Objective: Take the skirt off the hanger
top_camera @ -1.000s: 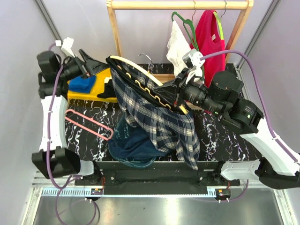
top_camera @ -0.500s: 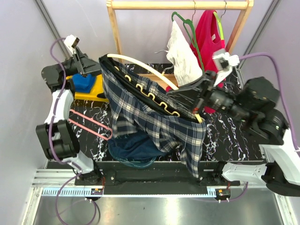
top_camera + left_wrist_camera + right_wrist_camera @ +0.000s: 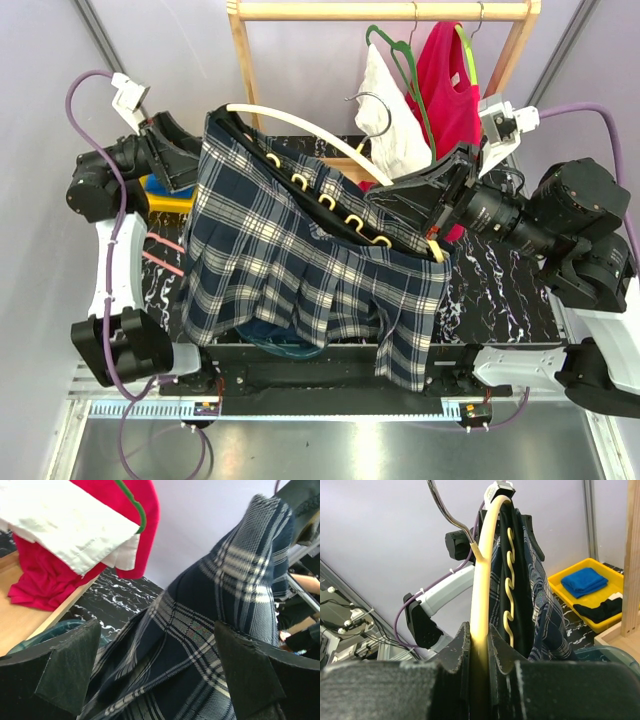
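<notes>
A navy plaid skirt [image 3: 290,270] hangs spread out from a cream hanger [image 3: 300,125] held up above the table. My right gripper [image 3: 440,215] is shut on the hanger's right end; in the right wrist view the cream bar [image 3: 482,600] runs up between its closed fingers, with the skirt [image 3: 530,600] hanging to the right of it. My left gripper [image 3: 185,155] stands open at the skirt's upper left edge. In the left wrist view the plaid cloth [image 3: 200,650] lies between the wide-apart pads [image 3: 67,672], not pinched.
A wooden rack [image 3: 380,10] at the back carries a red top [image 3: 450,75] and a white garment [image 3: 385,110] on a green hanger. A yellow tray [image 3: 165,195] with blue cloth sits at the left. A pink hanger [image 3: 160,250] lies on the table and a dark blue garment [image 3: 280,335] in a round teal basket.
The right arm has lifted the hanger higher and to the right, so the skirt now hangs spread wide. The left gripper has come in to the skirt's upper left edge.
</notes>
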Robot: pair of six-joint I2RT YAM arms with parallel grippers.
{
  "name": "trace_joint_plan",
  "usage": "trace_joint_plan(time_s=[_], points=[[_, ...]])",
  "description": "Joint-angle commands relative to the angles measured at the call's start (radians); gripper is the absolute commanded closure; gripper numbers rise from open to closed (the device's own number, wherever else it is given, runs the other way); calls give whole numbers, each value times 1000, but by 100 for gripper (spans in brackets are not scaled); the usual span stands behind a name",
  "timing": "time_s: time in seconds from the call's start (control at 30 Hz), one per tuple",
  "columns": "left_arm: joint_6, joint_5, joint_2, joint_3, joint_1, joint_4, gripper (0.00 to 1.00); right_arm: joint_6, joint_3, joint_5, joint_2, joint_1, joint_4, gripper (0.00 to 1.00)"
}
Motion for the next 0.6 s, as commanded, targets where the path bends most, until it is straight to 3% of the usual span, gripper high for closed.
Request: trace_joint_plan(time_s=[0.0,0.13,0.3,0.57], points=[[47,150,25,-2,50,282,2,-14,67,52,-52,3,123,100],[12,104,85,39,116,320,1,16,63,29,-78,3,86,100],[-97,26,131,100,114,371,1,48,37,-10,-92,3,80,100],[-79,34,50,48,-16,383,1,66,44,-41,-84,4,80,100]])
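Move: The skirt's left waist corner, at the far end of the tilted hanger, is about 3 cm ahead of the left hand, 3 cm to its right and 13 cm above. Its left flank covers that hand's fingertips from above. The bin lies some 6 cm back, 11 right and 43 below the left hand. From the right hand, which holds the hanger, the same corner is about 12 cm ahead, 25 left and 6 above. Bring the left gripper, wide open, forward and left out from beneath the skirt's left flank, about 5 cm each way and slightly down, rolling its forward side down some 10 degrees, then let it swing back right a couple of centimetres. Meanwhile keep the right fingers shut on the hanger and draw it to the right and back. ##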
